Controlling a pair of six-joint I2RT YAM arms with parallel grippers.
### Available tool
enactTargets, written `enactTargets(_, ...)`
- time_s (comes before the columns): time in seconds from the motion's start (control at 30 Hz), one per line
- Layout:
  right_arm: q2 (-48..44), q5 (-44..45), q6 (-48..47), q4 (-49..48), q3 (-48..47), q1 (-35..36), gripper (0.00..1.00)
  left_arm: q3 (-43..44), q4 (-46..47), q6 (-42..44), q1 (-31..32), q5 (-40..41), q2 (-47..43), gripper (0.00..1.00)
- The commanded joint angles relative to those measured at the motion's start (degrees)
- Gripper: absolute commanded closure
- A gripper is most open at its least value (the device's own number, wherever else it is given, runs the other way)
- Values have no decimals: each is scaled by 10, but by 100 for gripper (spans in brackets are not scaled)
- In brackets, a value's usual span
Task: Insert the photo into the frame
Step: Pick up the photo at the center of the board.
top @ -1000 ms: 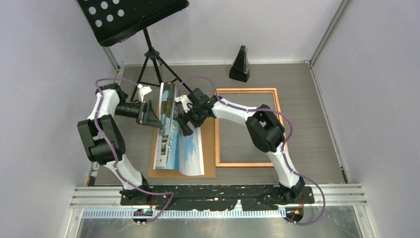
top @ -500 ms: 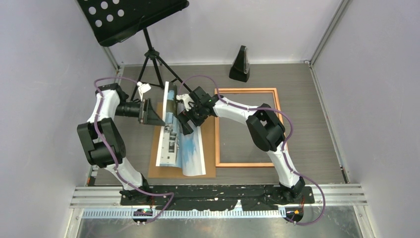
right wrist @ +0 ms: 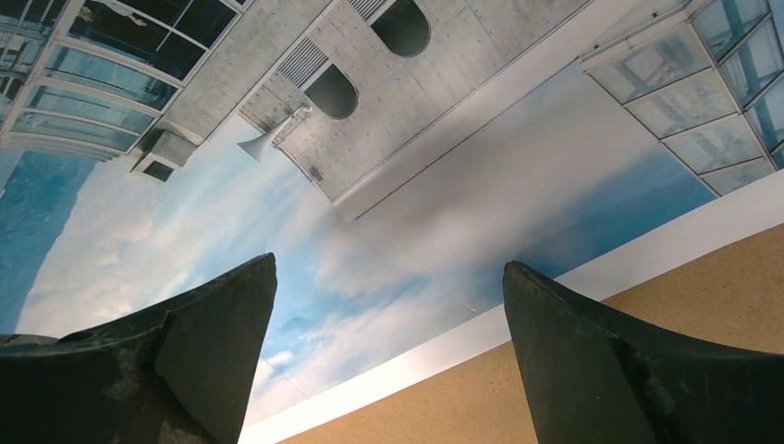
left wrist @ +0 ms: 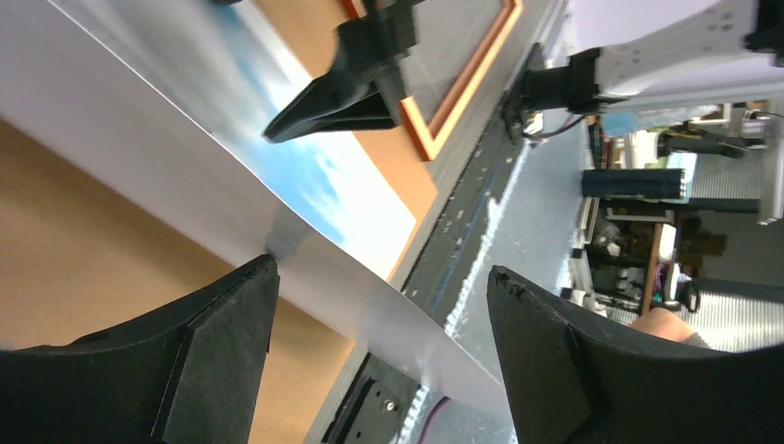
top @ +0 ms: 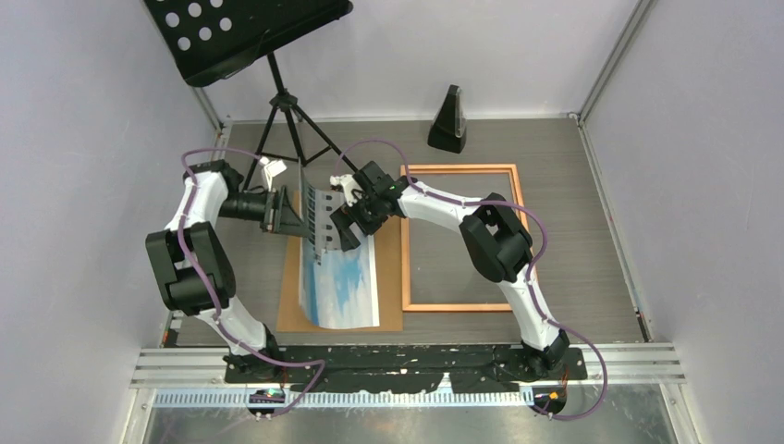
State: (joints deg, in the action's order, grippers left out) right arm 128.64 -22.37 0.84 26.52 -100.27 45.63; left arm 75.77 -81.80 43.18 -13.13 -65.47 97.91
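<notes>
The photo (top: 347, 287) lies partly on the brown backing board (top: 294, 310). Its far end with the building is curled up between the two grippers. My left gripper (top: 298, 218) is open at the photo's raised left edge. In the left wrist view the white edge of the photo (left wrist: 333, 277) runs across the gap of the left gripper (left wrist: 381, 270) and touches the left fingertip (left wrist: 250, 287). My right gripper (top: 347, 233) is open just above the print; in its own view the right gripper (right wrist: 388, 265) hangs over the photo's (right wrist: 388, 185) sky and white border. The copper frame (top: 462, 169) lies flat to the right.
A black music stand on a tripod (top: 285, 102) stands at the back left, close behind the left arm. A black metronome (top: 450, 120) sits at the back, beyond the frame. Grey walls close both sides, and the arm bases' black rail (top: 407, 365) runs along the near edge.
The photo's raised left side has tipped more upright at the near end, showing sky, while its far end has curled higher between the grippers. The left gripper has shifted slightly right.
</notes>
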Motion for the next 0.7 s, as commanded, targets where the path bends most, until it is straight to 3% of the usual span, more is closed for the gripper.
enactTargets(0.0, 32, 20, 11, 30, 19, -3, 0, -29, 137, -129, 2, 91, -39, 18)
enactTargets(0.17, 32, 23, 15, 31, 18, -4, 0, -53, 190, -196, 2, 172, -56, 19)
enactTargets(0.37, 32, 25, 16, 31, 19, -4, 0, -82, 221, -235, 2, 189, -54, 26)
enactTargets(0.53, 30, 26, 18, 30, 21, -3, 0, -95, 236, -269, 3, 188, -60, 44)
enactTargets(0.67, 29, 27, 21, 26, 21, -3, 0, -102, 245, -284, 3, 196, -71, 65)
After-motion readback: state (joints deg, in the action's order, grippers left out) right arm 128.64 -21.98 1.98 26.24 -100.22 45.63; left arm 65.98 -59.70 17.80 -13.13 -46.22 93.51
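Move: The photo's raised left edge stands right at the left hand's open fingertips. The photo's middle lies on the board about 14 cm below, 1 cm ahead and 4 cm to the hand's right. The board's middle is some 7 cm right and 1 cm ahead, and the frame's about 33 cm right and 5 cm ahead. From the right hand, hovering low over the photo's right part, the photo's middle is roughly 4 cm back and 3 cm left. The left hand sinks about 7 cm along with the photo's raised left edge, easing some 3 cm out to the left early on, while its fingers, pointing right, tip further down and swing counter-clockwise, some 20 degrees in all. As the descent slows, the fingers close from wide to about half open around the edge, and the right hand stays wide open, low over the photo's right part. ##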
